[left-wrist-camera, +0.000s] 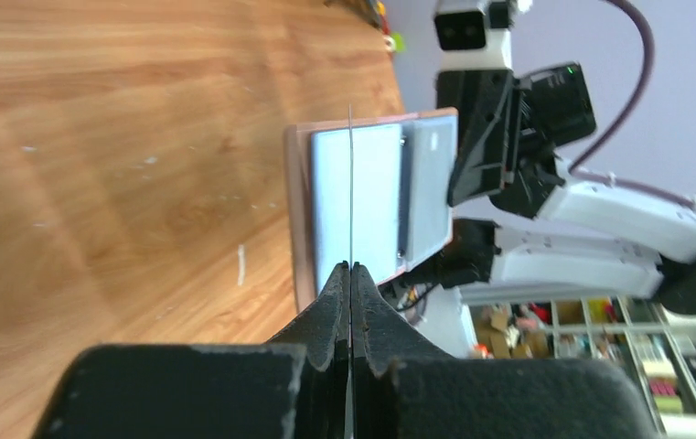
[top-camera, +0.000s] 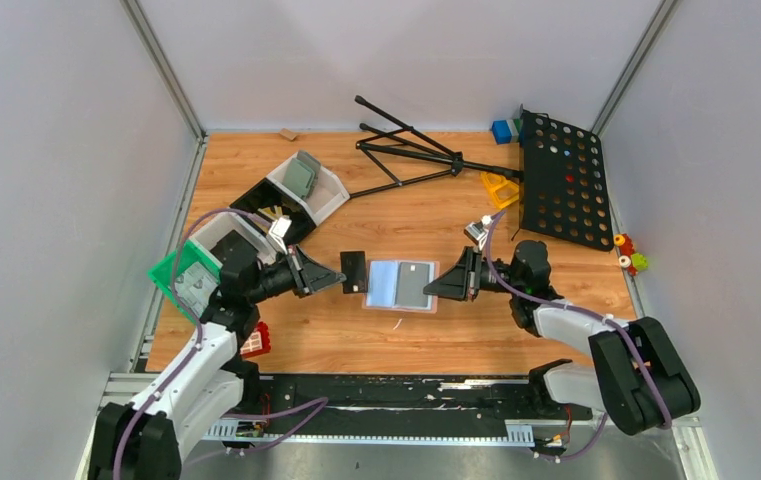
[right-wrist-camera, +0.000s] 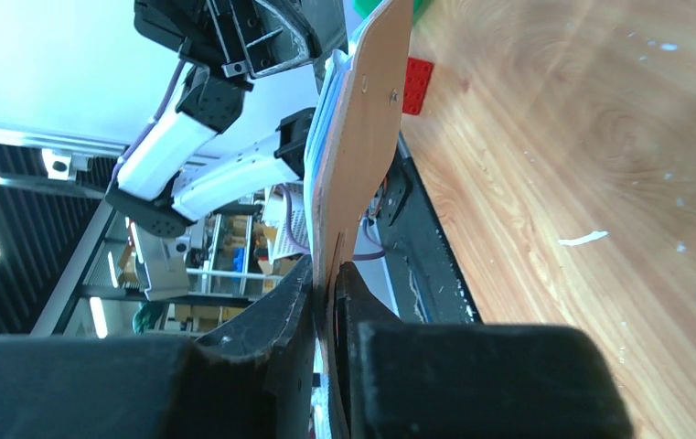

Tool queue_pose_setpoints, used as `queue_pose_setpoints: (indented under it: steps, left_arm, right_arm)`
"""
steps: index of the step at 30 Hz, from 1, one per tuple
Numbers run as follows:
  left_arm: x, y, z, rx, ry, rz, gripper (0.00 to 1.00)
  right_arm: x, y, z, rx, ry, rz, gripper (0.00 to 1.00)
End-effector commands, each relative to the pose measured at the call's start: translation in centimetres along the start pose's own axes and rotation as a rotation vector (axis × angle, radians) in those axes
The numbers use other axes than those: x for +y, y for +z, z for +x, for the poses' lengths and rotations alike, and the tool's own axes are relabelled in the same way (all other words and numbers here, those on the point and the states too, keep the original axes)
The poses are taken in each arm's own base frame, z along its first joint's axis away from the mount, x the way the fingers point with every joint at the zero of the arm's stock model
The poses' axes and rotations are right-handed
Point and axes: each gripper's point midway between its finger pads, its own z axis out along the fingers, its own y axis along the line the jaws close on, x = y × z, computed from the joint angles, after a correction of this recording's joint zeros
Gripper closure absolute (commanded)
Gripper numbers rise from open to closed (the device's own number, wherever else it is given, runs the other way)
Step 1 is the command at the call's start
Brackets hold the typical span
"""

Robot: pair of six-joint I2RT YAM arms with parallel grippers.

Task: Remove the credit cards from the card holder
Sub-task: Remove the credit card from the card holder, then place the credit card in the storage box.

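Observation:
My left gripper (top-camera: 332,278) is shut on a black credit card (top-camera: 353,271), held just left of the card holder and clear of it. In the left wrist view the card (left-wrist-camera: 350,183) shows edge-on as a thin line rising from my closed left gripper (left-wrist-camera: 351,267). The card holder (top-camera: 388,284) has a light blue face, a darker grey panel (top-camera: 415,284) on its right half and a salmon-tan rim. My right gripper (top-camera: 436,287) is shut on its right edge. In the right wrist view my right gripper (right-wrist-camera: 333,273) clamps the holder's tan back (right-wrist-camera: 362,137).
White and black bins (top-camera: 328,200) at the back left hold a grey-green holder (top-camera: 303,178). A green bin (top-camera: 181,268) is beside the left arm. A black tripod (top-camera: 411,150), a perforated black board (top-camera: 561,180), a red brick (top-camera: 256,342) and small toys (top-camera: 628,255) lie around.

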Motion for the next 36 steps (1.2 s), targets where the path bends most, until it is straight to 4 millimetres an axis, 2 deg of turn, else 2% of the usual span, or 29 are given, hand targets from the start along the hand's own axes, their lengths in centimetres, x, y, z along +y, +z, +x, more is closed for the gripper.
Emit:
queue_pose_setpoints:
  steps: [1, 4, 8, 11, 16, 19, 26, 30, 32, 36]
  left_arm:
    - [1.7, -1.1, -2.1, -0.044, 0.042, -0.142, 1.00]
    - [3.3, -2.2, -4.1, -0.102, 0.031, -0.244, 1.00]
    - [4.2, -4.3, -7.7, -0.193, 0.057, -0.356, 1.00]
    - [5.3, -7.0, -10.8, -0.277, 0.054, -0.482, 1.00]
    - [6.8, -10.7, -14.4, -0.395, 0.052, -0.651, 1.00]
    - [8.7, -13.3, -15.5, -0.424, 0.014, -0.794, 1.00]
    - [12.1, -15.5, -17.9, -0.519, -0.036, -0.946, 1.00]
    - [14.5, -15.9, -18.1, -0.540, -0.068, -1.003, 1.00]
    - [15.8, -16.9, -17.9, -0.548, -0.069, -1.072, 1.00]
    - [16.6, -17.9, -18.0, -0.595, -0.052, -1.115, 1.00]
  right_arm:
    - [0.1, -0.2, -1.7, -0.016, -0.068, -0.001, 1.00]
    - [-0.9, 0.0, -2.2, -0.014, -0.069, 0.036, 1.00]
    - [-1.7, 0.1, -2.8, -0.009, -0.106, 0.083, 1.00]
    - [-2.1, 0.2, -3.5, -0.006, -0.130, 0.130, 1.00]
    - [-1.6, 0.3, -4.4, 0.001, -0.171, 0.157, 1.00]
    - [-1.4, 0.3, -4.7, 0.005, -0.186, 0.167, 1.00]
    - [-1.3, 0.3, -4.9, 0.007, -0.201, 0.180, 1.00]
    - [-1.7, 0.3, -4.9, -0.002, -0.201, 0.191, 1.00]
    - [-1.7, 0.4, -4.9, -0.002, -0.196, 0.187, 1.00]
    - [-1.6, 0.5, -4.9, 0.002, -0.195, 0.182, 1.00]
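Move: The bin aimed for, the white one holding black cards, lies about 15 cm ahead of the left hand, 27 cm to its left and some 14 cm below. The green bin is about 9 cm farther left and 9 cm nearer the base than that bin; the black bin sits 9 cm to its right and 7 cm farther out. The card holder is some 12 cm right of the left hand and 1 cm back. From the right hand, the white bin lies about 17 cm ahead and 43 cm left. The black card, already out of the holder and pinched in the left fingers, is carried left about 25 cm and forward some 12 cm towards the white bin, rising slightly, then sinking; the hand swings counter-clockwise roughly 50 degrees and tips down. The right hand keeps its grip on the card holder, shifting it forward and a little down while rolling slightly. ##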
